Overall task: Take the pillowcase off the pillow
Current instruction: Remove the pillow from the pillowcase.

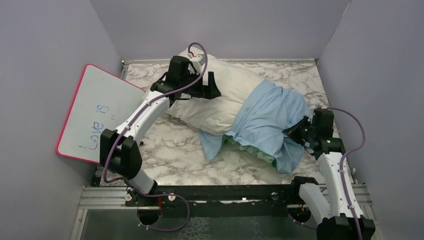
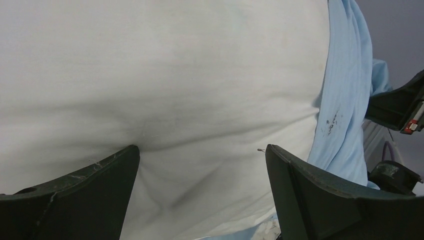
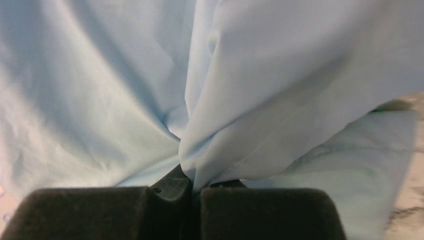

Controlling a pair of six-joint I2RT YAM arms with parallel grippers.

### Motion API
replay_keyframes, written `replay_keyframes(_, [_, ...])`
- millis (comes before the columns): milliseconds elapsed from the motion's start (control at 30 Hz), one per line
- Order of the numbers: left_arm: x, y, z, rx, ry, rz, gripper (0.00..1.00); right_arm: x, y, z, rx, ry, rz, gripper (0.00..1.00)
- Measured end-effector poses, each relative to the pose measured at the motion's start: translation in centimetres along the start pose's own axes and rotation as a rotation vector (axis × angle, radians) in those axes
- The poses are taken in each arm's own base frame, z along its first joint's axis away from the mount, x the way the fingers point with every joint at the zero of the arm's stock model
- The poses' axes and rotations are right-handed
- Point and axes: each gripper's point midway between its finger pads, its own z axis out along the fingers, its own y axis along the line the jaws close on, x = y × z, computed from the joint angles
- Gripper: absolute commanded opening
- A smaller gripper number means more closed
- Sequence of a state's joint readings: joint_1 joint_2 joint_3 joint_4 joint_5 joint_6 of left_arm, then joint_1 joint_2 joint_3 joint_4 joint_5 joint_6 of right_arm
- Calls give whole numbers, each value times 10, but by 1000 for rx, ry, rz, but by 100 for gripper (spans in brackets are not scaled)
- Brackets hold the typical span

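The cream-white pillow [image 1: 220, 97] lies slantwise across the marble table, its right part still inside the light blue pillowcase [image 1: 267, 122]. A teal-green patterned edge of the case shows at its lower hem. My left gripper [image 1: 210, 85] hovers open over the pillow's bare left part, and in the left wrist view the pillow [image 2: 175, 75] fills the space between its wide-apart jaws [image 2: 202, 165], with the pillowcase [image 2: 345, 95] at the right. My right gripper [image 1: 296, 131] is shut on a gathered fold of the pillowcase [image 3: 250, 100] at its right end, the fabric pinched between the fingers [image 3: 196, 192].
A pink-framed whiteboard [image 1: 97, 112] with blue writing leans against the left wall. The marble table [image 1: 170, 155] is walled on three sides. The black rail with the arm bases [image 1: 225, 192] runs along the near edge.
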State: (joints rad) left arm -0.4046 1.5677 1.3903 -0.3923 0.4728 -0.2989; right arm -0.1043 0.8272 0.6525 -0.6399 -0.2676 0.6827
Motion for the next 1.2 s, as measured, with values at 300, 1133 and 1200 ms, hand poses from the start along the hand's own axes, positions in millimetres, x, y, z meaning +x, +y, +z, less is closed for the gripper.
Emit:
replay_keyframes(300, [0, -29, 31, 27, 27, 118, 96, -56, -13, -59, 214, -294, 58, 1])
replay_keyframes(1133, [22, 29, 64, -86, 74, -5, 95, -13, 33, -13, -118, -14, -14, 77])
replay_keyframes(1200, [22, 28, 63, -74, 74, -6, 95, -1, 29, 1, -133, 47, 6, 78])
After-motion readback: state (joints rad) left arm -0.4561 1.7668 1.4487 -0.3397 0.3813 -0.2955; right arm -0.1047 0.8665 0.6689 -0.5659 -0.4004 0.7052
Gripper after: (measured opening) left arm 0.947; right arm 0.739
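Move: The right fingers are already shut on the bunched pillowcase; its middle is about 8 cm to their left, 3 cm ahead and some 4 cm lower. From there the bare part of the pillow is about 26 cm left and 15 cm ahead. The open left hand hovers above this bare part, whose middle is some 13 cm below and 2 cm left. From the left hand, the pillowcase's mouth edge is about 10 cm right, 7 cm back and 8 cm lower. Both open left fingertips press down into the bare pillow: the hand first slips about 4.5 cm right, then sinks some 6 cm and eases forward, and stays there. The right hand, pinching the pillowcase, lifts about 11 cm and draws it some 8.5 cm right, rolling and turning clockwise, then swings back left and down to just above its start, opening wide over the cloth. ##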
